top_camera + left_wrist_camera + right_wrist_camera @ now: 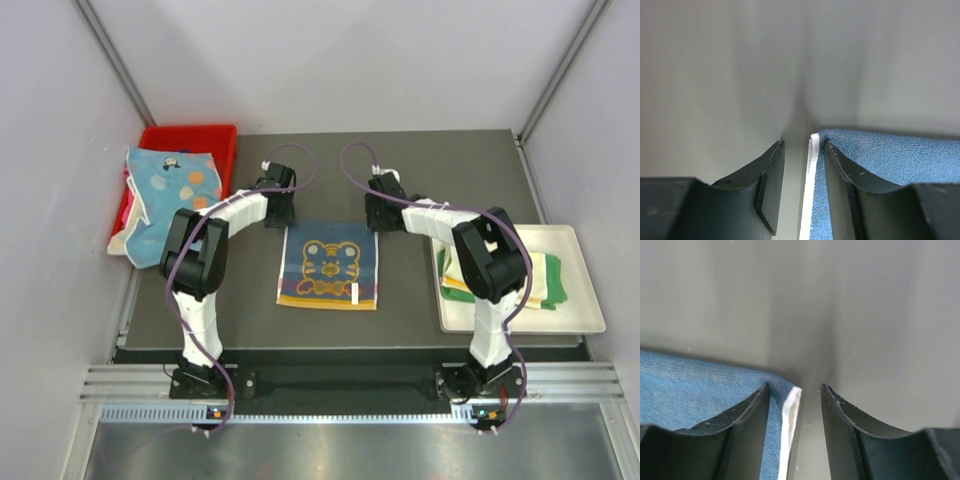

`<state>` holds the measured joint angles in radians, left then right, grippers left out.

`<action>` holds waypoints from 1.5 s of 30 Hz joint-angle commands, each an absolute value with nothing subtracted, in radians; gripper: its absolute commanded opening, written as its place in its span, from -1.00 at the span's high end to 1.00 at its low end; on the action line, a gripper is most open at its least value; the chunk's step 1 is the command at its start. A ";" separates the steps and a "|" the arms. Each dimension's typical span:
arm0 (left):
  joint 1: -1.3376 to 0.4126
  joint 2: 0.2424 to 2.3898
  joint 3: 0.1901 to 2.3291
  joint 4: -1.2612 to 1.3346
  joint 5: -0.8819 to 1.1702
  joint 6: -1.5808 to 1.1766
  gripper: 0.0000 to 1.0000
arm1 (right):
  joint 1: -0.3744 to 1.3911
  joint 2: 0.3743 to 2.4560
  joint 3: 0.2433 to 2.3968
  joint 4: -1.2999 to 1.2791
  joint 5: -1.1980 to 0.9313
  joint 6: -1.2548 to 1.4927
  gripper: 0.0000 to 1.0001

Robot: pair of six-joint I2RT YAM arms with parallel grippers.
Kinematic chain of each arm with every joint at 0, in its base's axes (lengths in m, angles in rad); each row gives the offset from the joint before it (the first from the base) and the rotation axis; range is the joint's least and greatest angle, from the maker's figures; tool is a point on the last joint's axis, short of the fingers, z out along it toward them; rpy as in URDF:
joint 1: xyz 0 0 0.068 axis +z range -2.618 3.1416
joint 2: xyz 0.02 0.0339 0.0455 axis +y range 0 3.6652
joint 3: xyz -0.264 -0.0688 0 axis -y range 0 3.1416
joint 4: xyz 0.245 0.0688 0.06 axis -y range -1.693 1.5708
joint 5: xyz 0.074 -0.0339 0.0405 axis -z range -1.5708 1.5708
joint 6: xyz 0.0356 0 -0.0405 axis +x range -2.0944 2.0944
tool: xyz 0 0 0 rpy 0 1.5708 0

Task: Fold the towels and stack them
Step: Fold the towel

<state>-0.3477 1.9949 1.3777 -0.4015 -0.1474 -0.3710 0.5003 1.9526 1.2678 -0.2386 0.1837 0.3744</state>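
Observation:
A dark blue towel (328, 265) with a yellow animal print and an orange hem lies flat in the middle of the table. My left gripper (280, 213) is down at its far left corner and my right gripper (378, 216) at its far right corner. In the left wrist view the left gripper (802, 152) is open, and the towel's (890, 155) white-edged corner sits between the jaws against the right finger. In the right wrist view the right gripper (794, 395) is open, with the towel's (690, 385) corner beside the left finger. Neither pinches the cloth.
A red bin (200, 136) at the far left holds a light blue dotted towel (170, 185) that hangs over its edge. A white tray (585, 305) at the right carries folded green and yellow towels (548, 280). Grey walls enclose the dark table (450, 160).

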 commanded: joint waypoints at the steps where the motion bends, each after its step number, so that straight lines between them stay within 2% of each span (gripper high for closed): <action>1: -0.342 2.003 1.358 -0.345 -0.135 -0.399 0.16 | 0.491 1.991 1.299 -0.221 0.146 0.362 0.12; 9: -0.342 1.990 1.304 -0.302 -0.109 -0.442 0.22 | 0.491 1.970 1.252 -0.199 0.118 0.365 0.27; 13: -0.341 1.983 1.284 -0.276 -0.110 -0.459 0.34 | 0.486 1.959 1.230 -0.192 0.130 0.365 0.39; 14: -0.341 1.983 1.281 -0.269 -0.112 -0.463 0.45 | 0.483 1.960 1.230 -0.190 0.129 0.367 0.43; 17: -0.337 1.979 1.261 -0.235 -0.107 -0.486 0.60 | 0.469 1.979 1.242 -0.186 0.111 0.361 0.62; 24: -0.324 1.976 1.213 -0.106 -0.092 -0.525 0.75 | 0.436 2.008 1.290 -0.163 0.063 0.337 0.83; 31: -0.292 1.962 1.172 0.036 -0.068 -0.580 1.00 | 0.414 2.023 1.336 -0.132 0.038 0.315 0.87; 38: -0.285 1.968 1.181 0.175 -0.066 -0.607 1.00 | 0.388 2.007 1.351 -0.052 0.023 0.301 0.88; 45: -0.281 1.893 1.149 0.275 -0.072 -0.589 1.00 | 0.382 1.893 1.247 0.089 0.038 0.291 0.88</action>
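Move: The blue bear towel's far left corner already lies between the left hand's open fingers, about 1 cm to its right and 1 cm lower, straight across from it. Its far right corner sits right below the right hand's fingertips, about 1 cm down. The bear face is some 12 cm back and 15 cm right of the left hand. The tray of folded towels lies about 43 cm right of the right hand and 15 cm back. Low and almost in place, both hands close on the towel's two far corners and pinch them, then go forward about 5 cm together, dragging the towel and rising 1 to 2 cm at the end. The left hand also drifts 1.5 cm right and rolls its left side down while its fingers swing up and forward, nearly 30 degrees in all; the right turns only slightly. ##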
